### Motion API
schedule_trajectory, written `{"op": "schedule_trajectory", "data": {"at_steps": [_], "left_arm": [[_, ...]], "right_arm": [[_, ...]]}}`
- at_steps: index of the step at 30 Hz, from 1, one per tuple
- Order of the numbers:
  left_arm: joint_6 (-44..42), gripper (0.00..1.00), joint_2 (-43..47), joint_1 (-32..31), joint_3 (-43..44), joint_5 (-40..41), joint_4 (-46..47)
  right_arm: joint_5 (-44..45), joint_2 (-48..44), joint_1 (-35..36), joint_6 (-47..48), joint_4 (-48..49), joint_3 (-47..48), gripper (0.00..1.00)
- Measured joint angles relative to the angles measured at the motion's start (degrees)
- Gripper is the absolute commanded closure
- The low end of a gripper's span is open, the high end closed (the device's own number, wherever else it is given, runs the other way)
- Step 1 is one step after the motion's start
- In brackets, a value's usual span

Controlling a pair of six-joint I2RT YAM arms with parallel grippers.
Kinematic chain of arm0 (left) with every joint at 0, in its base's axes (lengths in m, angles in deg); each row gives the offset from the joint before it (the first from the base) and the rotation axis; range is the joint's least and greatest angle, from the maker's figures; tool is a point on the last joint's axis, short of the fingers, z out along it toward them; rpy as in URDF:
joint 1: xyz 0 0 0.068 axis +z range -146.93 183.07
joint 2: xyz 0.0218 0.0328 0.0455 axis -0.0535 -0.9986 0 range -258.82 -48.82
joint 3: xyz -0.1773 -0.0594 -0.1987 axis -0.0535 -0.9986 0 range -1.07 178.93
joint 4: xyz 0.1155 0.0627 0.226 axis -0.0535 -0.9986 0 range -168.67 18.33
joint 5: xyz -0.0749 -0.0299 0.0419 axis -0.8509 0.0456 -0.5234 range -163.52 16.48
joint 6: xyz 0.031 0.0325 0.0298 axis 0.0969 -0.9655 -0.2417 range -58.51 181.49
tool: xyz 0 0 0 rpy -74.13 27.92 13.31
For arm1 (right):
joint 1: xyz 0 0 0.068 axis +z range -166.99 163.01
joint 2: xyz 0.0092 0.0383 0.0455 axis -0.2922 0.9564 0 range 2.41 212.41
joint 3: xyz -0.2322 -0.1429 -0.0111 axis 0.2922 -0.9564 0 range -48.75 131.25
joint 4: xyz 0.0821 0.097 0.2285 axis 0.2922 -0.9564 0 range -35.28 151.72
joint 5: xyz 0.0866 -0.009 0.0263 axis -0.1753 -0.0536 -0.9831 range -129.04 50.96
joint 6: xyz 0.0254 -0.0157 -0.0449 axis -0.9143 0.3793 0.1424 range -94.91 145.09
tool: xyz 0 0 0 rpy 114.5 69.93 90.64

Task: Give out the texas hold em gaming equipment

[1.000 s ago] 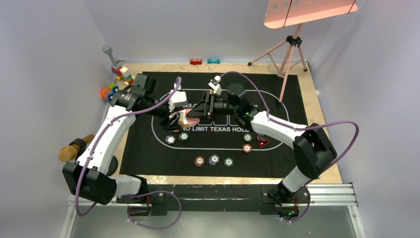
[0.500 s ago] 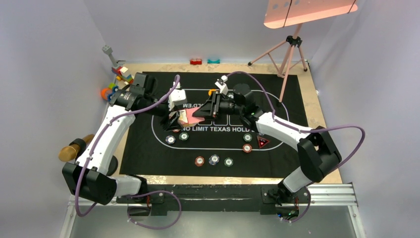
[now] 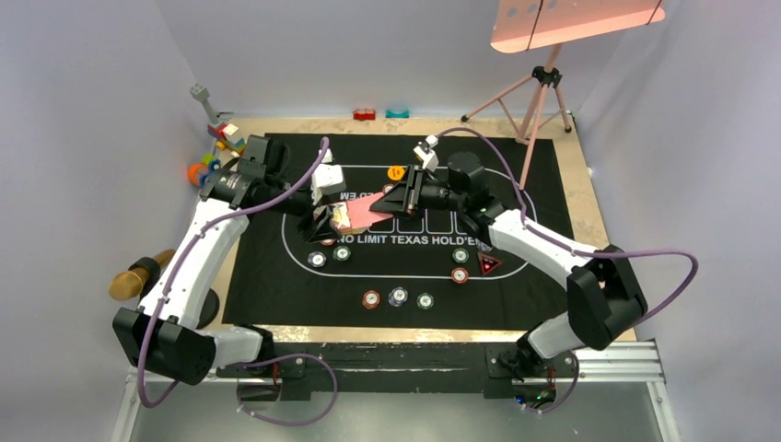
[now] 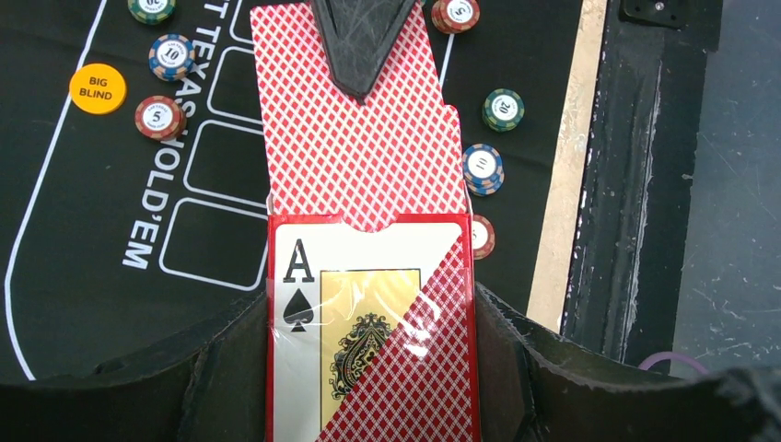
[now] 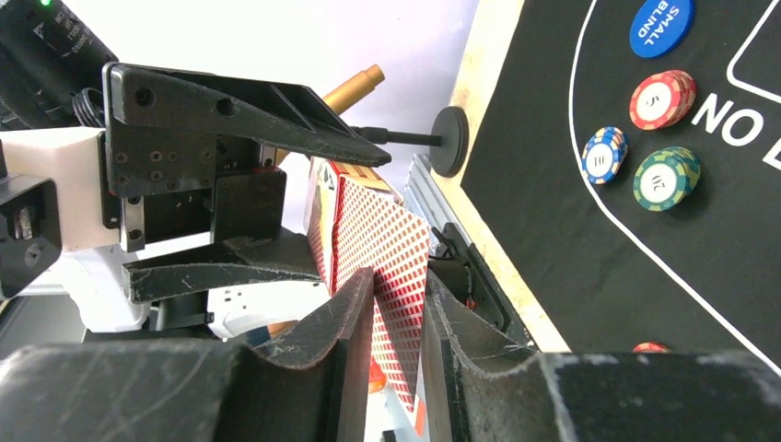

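Observation:
My left gripper (image 3: pixel 328 219) is shut on a red card box (image 4: pixel 368 331) with an ace of spades on its face, held above the black mat (image 3: pixel 267 285). Red-backed playing cards (image 4: pixel 364 157) stick halfway out of the box's open end. My right gripper (image 3: pixel 391 203) is shut on their free end (image 5: pixel 387 244), one finger (image 4: pixel 361 46) lying over the card back. Poker chips sit in a front row (image 3: pixel 397 296), with others at the left (image 3: pixel 329 256) and right (image 3: pixel 460 264). A triangle marker (image 3: pixel 488 265), an orange disc (image 3: pixel 396 172) and a blue disc (image 5: pixel 660 26) lie on the mat.
Colourful toy blocks (image 3: pixel 226 138) are piled at the back left corner. A pink tripod (image 3: pixel 542 97) stands at the back right. A gold cylinder (image 3: pixel 138 274) lies off the mat's left side. Small red (image 3: pixel 365 114) and teal (image 3: pixel 397 113) pieces rest by the back wall.
My right gripper has closed on the cards and slid right, drawing them further out of the box. The orange disc is now uncovered. The left gripper has hardly moved.

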Motion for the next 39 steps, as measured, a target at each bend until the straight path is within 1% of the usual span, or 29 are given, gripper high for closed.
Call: {"op": "schedule_trajectory", "data": {"at_steps": [3,7,14,24,29,31,34,36,39], "left_arm": [[0.57,0.47,0.50,0.26,-0.35,-0.28,0.42],[1.11,0.47,0.79,0.44,-0.52,-0.55,0.85],[1.57,0.48,1.14,0.68,-1.81,-1.07,1.46],[2.27,0.49,1.22,1.29,-2.05,-1.51,1.84],[2.23,0.55,1.31,2.21,-2.03,-1.62,1.51],[2.12,0.55,1.42,2.43,-1.95,-1.64,0.87],[2.01,0.57,1.53,2.58,-1.46,-1.81,-0.15],[2.03,0.59,1.77,2.58,-1.14,-2.01,-0.68],[2.08,0.64,2.40,2.58,-0.92,-2.58,-1.46]], "right_arm": [[0.00,-0.68,-0.57,0.61,-0.83,0.00,0.75],[0.00,-1.53,-1.09,1.44,-2.36,0.00,0.81],[-0.07,-4.70,-2.51,2.89,-5.05,0.00,1.00],[-0.26,-10.10,-7.91,3.52,-7.08,-0.02,1.00],[-0.61,-10.71,-13.44,4.76,-8.22,-0.28,1.00],[-0.63,-9.40,-15.02,5.46,-8.13,-0.57,1.00],[-0.66,-3.98,-15.26,6.03,-5.99,-0.57,1.00],[-0.55,2.47,-13.57,6.27,-4.79,0.24,1.00],[-0.37,13.42,-8.94,7.10,-5.22,4.81,1.00]]}}
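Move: Just left of the right fingers, about 3 cm, lies the half-drawn top card, its end already between the open tips; the card box is about 7 cm left and 3 cm back of that hand. The green chip stack sits some 9 cm left and 18 cm below, nearly level ahead; the red stack by the big blind is about 17 cm ahead, 3 cm right and 18 cm down. From the left hand the card lies 7 cm right and 2 cm ahead, slightly lower. Shutting fully on the half-drawn card, the right hand draws it out of the box about 9 cm to the right, rising some 4 cm and curving forward, then swoops down about 12 cm, still forward and back leftward, towards the red stack by the big blind, fingertips tipping down. The left hand keeps its grip on the box, almost still. ##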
